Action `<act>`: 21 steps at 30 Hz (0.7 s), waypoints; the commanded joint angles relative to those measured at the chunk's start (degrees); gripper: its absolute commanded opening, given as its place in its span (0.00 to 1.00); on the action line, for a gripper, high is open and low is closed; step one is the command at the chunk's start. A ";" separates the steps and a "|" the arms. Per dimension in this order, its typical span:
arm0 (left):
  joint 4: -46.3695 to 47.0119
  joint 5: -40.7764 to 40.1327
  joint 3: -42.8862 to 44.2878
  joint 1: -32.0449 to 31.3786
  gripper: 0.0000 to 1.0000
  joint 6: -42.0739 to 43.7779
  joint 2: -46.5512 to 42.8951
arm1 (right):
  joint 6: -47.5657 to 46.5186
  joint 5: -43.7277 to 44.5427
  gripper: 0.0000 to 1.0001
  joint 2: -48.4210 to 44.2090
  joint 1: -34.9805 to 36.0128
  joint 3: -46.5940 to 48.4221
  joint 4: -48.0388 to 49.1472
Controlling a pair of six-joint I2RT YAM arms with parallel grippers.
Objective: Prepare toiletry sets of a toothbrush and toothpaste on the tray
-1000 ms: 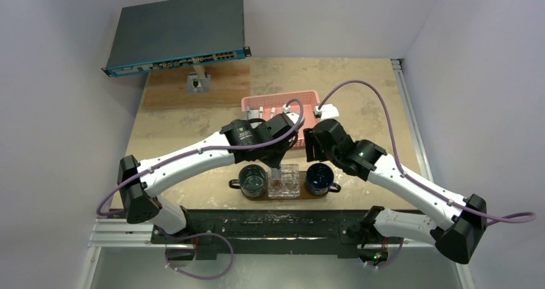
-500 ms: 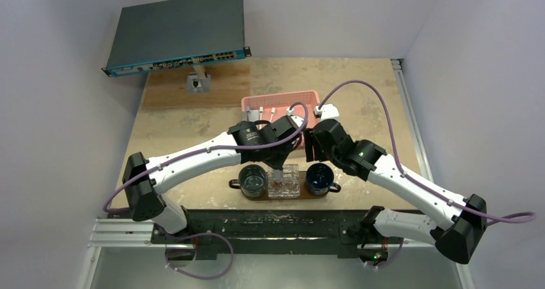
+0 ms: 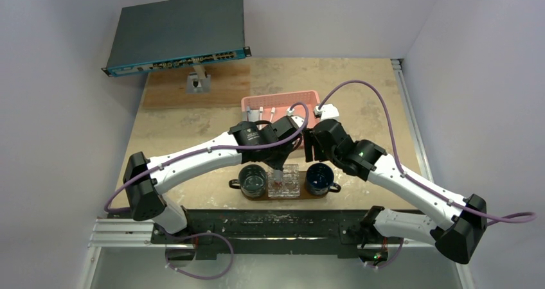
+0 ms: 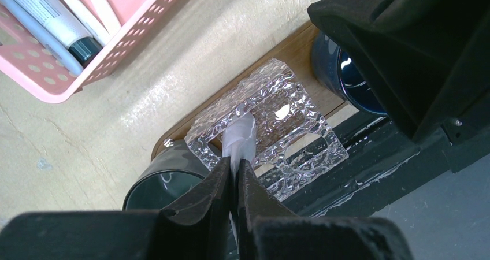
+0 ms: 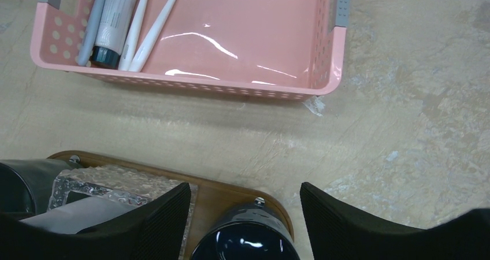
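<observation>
My left gripper [image 4: 234, 170] is shut on a silver-grey squeeze tube [image 4: 240, 134] and holds it, far end down, over a clear textured glass holder [image 4: 289, 112] in the middle of the brown tray [image 4: 300, 46]. In the top view this gripper [image 3: 277, 169] is between the two mugs. My right gripper [image 5: 245, 214] is open and empty, above the dark blue mug [image 5: 245, 242] on the tray [image 5: 222, 193]. Another tube [image 5: 115, 17] and two white toothbrushes [image 5: 138, 26] lie in the left end of the pink basket [image 5: 231, 89].
A dark green mug and a dark blue mug [image 3: 252, 180] [image 3: 319, 178] flank the glass holder [image 3: 284, 183] on the tray [image 3: 302, 197]. The pink basket [image 3: 283, 103] stands just behind both grippers. A network switch [image 3: 177, 32] sits raised at the back left. The black rail [image 3: 270, 225] borders the tray's near side.
My left arm has shifted a little to the right, carrying the tube closer over the glass holder. The right arm has not moved.
</observation>
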 commanded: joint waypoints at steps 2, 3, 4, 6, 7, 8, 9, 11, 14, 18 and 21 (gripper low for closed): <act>1.45 -0.55 0.25 -0.36 0.11 -0.83 -0.95 | 0.69 1.17 0.72 -0.25 -0.31 -0.17 0.66; 1.38 -0.56 0.25 -0.36 0.11 -0.82 -1.03 | 0.72 1.20 0.72 -0.23 -0.31 -0.15 0.66; 1.28 -0.56 0.26 -0.36 0.12 -0.82 -1.11 | 0.76 1.21 0.73 -0.22 -0.31 -0.22 0.73; 1.16 -0.56 0.25 -0.36 0.14 -0.75 -1.22 | 0.85 1.12 0.73 -0.14 -0.31 -0.23 0.74; 1.07 -0.56 0.32 -0.36 0.15 -0.69 -1.29 | 0.85 1.12 0.73 -0.03 -0.31 -0.19 0.74; 0.94 -0.56 0.34 -0.36 0.17 -0.73 -1.35 | 0.85 1.10 0.73 -0.07 -0.29 -0.15 0.75; 0.91 -0.56 0.32 -0.36 0.18 -0.73 -1.47 | 0.85 1.14 0.73 -0.10 -0.31 -0.10 0.76; 0.72 -0.58 0.55 -0.36 0.20 -0.73 -1.78 | 0.77 1.32 0.73 -0.14 -0.31 0.14 0.68; 0.45 -0.56 1.15 -0.37 0.24 -0.61 -2.46 | 0.59 1.62 0.74 -0.23 -0.31 0.74 0.49; 0.24 -0.26 2.49 -0.36 0.29 -0.47 -3.66 | 0.50 1.47 0.74 -0.20 -0.31 1.71 0.32; -0.03 0.05 3.54 -0.36 0.32 -0.10 -4.62 | 0.50 0.89 0.74 0.00 -0.31 2.25 0.51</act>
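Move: The left hand holds the upper end of the toothpaste tube, whose lower part already stands in the clear holder on the tray; the holder's middle is about 9 cm below the hand, some 3 cm back and 1 cm to its right. The dark green mug is about 9 cm left and 4 cm back, the blue mug 13 cm right and 3 cm back, the basket 15 cm straight ahead. From the right hand the holder lies roughly 9 cm back, 8 cm left and 9 cm down. The left hand stays over the clear holder without turning its wrist and spreads its almost shut fingers steadily to about a third of their full opening, so the pads come off the toothpaste tube's upper end on both sides. Only as the fingers clear the tube does the hand start straight up, by roughly half a centimetre, away from the holder. ##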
